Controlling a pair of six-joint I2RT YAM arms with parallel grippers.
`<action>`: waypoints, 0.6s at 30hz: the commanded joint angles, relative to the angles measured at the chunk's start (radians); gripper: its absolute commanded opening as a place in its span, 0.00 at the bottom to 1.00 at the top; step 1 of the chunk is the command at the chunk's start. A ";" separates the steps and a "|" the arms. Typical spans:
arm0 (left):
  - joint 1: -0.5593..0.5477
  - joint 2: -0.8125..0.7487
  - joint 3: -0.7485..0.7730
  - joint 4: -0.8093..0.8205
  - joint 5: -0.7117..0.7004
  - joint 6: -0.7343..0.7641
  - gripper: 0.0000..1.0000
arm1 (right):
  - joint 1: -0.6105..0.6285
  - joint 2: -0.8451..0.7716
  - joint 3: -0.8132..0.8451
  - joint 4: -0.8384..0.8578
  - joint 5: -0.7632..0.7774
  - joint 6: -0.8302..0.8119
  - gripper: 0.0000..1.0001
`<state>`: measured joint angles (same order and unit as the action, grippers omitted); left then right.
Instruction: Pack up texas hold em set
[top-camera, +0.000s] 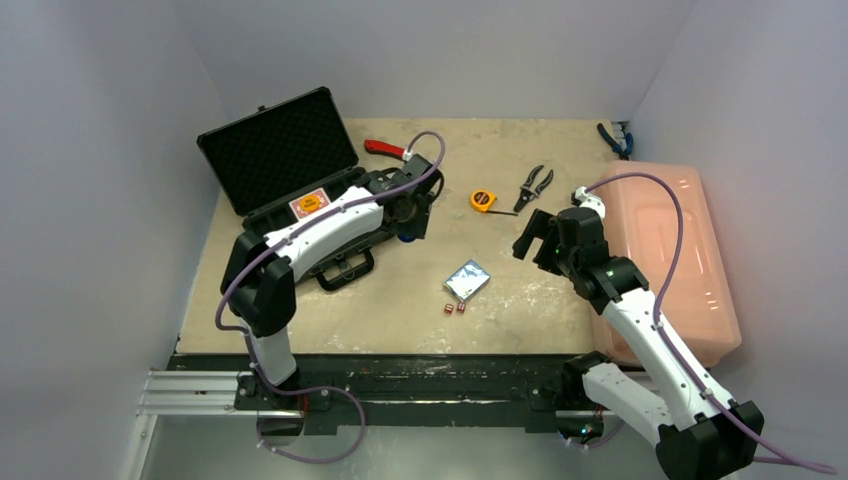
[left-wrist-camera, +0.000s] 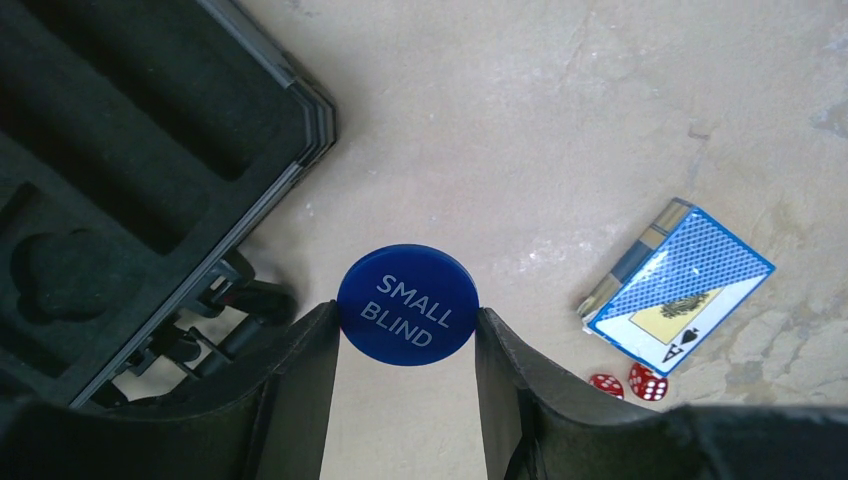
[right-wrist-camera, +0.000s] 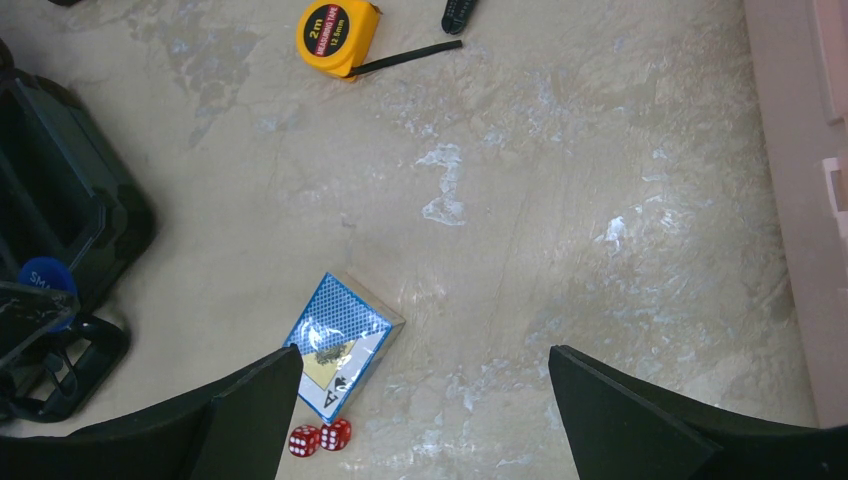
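Observation:
My left gripper (left-wrist-camera: 407, 318) is shut on a blue disc (left-wrist-camera: 407, 305) marked SMALL BLIND, held just off the right corner of the open black briefcase (left-wrist-camera: 120, 170). In the top view that gripper (top-camera: 408, 215) hangs by the case (top-camera: 280, 150), whose foam holds a red card deck (top-camera: 310, 204). A blue card deck (top-camera: 467, 279) lies mid-table with two tiny red dice (top-camera: 454, 308) beside it. From the right wrist, deck (right-wrist-camera: 340, 340) and dice (right-wrist-camera: 320, 438) sit near the left finger. My right gripper (right-wrist-camera: 425, 375) is open and empty, above the table right of the deck (top-camera: 540, 240).
A yellow tape measure (top-camera: 483, 200) and black pliers (top-camera: 534, 186) lie behind the deck. A red-handled tool (top-camera: 384, 148) sits beside the case lid. A large pink bin (top-camera: 672, 250) fills the right side, with blue-handled pliers (top-camera: 612, 140) behind it.

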<state>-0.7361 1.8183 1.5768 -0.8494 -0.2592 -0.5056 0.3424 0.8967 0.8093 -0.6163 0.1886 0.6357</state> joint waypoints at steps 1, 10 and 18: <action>0.045 -0.089 -0.048 -0.001 -0.045 -0.011 0.35 | 0.004 -0.001 -0.003 0.021 0.010 -0.003 0.99; 0.178 -0.209 -0.159 0.020 -0.029 -0.003 0.34 | 0.004 -0.001 -0.005 0.021 0.013 -0.001 0.99; 0.281 -0.251 -0.213 0.035 -0.025 0.018 0.34 | 0.004 -0.007 -0.007 0.023 0.014 -0.001 0.99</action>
<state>-0.4961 1.6024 1.3808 -0.8425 -0.2749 -0.5045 0.3424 0.8967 0.8093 -0.6159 0.1898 0.6361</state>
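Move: My left hand already holds the Small Blind chip. The red card deck with the Big Blind chip on it, in the open case, lies about 23 cm to its left, 13 cm ahead and 8 cm below. The case's near corner is some 10 cm ahead and 3 cm left. The case handle sits 13 cm left, about 1 cm back, and the blue card deck 15 cm right, 3 cm back. From my idle right hand the red deck is roughly 44 cm left and 17 cm ahead. Keeping the Small Blind chip pinched by its edges, I sweep my left hand some 11 cm to the left, from the open table in over the case and towards the red deck, rising only slightly on the way. The wrist turns about 15 degrees counter-clockwise as it goes, and the fingers hold their gap. ##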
